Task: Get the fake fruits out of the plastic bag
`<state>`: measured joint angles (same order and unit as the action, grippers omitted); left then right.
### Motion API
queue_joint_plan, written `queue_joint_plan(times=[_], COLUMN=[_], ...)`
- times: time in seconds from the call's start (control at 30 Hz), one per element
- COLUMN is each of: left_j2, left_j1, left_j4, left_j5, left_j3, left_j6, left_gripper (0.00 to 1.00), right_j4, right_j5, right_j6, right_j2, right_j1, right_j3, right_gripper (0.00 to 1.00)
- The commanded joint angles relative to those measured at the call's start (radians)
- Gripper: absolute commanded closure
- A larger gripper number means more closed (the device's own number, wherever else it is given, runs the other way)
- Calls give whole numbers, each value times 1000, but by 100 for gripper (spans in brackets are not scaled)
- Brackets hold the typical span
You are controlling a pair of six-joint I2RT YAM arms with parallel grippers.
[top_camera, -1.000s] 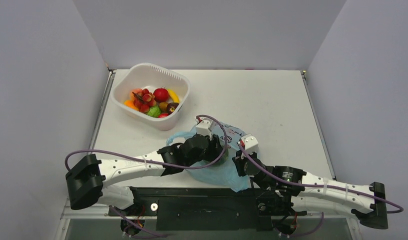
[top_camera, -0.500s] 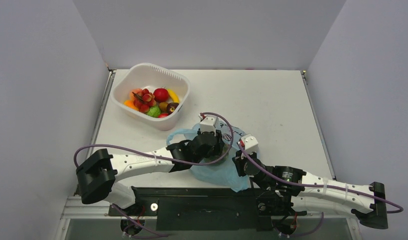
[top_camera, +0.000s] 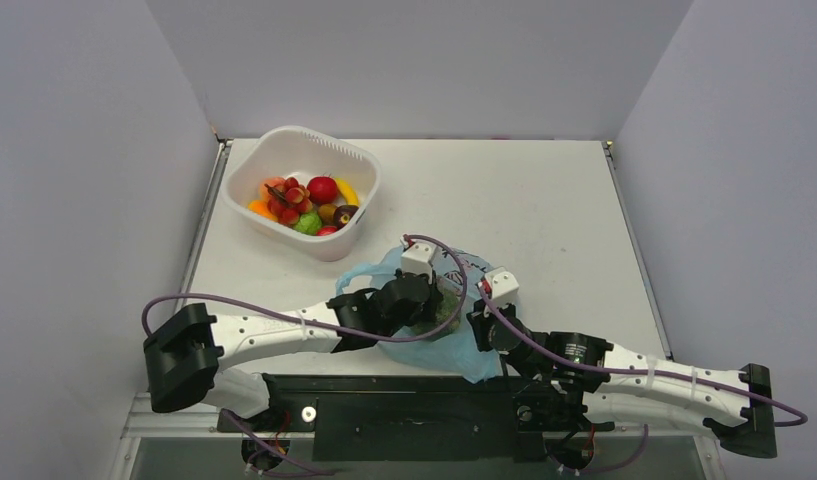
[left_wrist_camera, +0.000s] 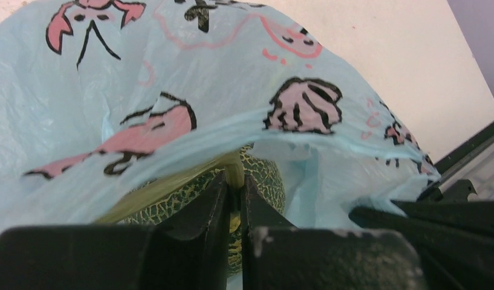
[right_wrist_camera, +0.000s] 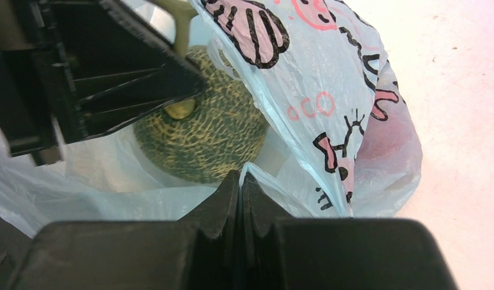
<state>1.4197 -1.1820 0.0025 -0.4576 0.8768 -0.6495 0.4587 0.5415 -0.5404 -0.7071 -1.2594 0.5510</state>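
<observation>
The light-blue plastic bag lies crumpled at the near middle of the table. Inside it sits a dark green netted gourd. My left gripper reaches into the bag's mouth and is shut on the gourd's pale stem. My right gripper is shut on the bag's near edge. A reddish shape shows through the film on the right. Other fake fruits, among them a red apple, lie in the tub.
A white rigid tub stands at the back left of the table, holding several small fruits. The bag lies between both arms, close to the table's near edge. Grey walls enclose the table on three sides.
The left gripper's jaws have closed on the gourd's stem inside the bag. The left arm shifted a little. The right arm has held still on the bag's edge.
</observation>
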Motion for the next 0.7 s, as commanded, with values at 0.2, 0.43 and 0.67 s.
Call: queue_joint_plan(times=[0.2,0.43,0.67], left_j2=[-151,-195,-295], left_j1=[-4,-29,-31], left_j4=[42,79,99], left_j5=[171,292,293], left_j3=[-103,-113,-133], left_j6=[-11,138,172], left_gripper=[100,100,100], right_j4=[-10,39,57], right_j5=[80,213,226], right_j6=[-29,-99,-111], right_j2=[57,35,-8], right_j1=[-11,-10,-10], right_j3=[4,21,37], right_gripper=[100,100,100])
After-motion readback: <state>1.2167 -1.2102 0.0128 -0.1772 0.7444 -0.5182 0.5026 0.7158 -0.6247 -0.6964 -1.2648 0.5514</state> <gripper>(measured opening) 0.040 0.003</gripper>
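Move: The left gripper is shut on the stem of the netted green melon, whose middle is about 7 cm below it, 1 cm ahead and 2 cm right. The bag's printed far rim hangs over the stem some 4 cm ahead and 3 cm right; the white basket stands about 28 cm ahead, 31 cm left and 8 cm lower. From the right gripper, shut on the bag's rim, the melon lies roughly 5 cm ahead, 8 cm left and 7 cm down. Keep the left gripper shut on the melon's stem and draw it back towards the base about 6 cm, out from under the bag's far rim, turning clockwise some 20 degrees and rising slightly only at the end. Keep the bag rim pinched in the right gripper and ease it rightward and a little forward, away from the melon, turning it slightly clockwise. ##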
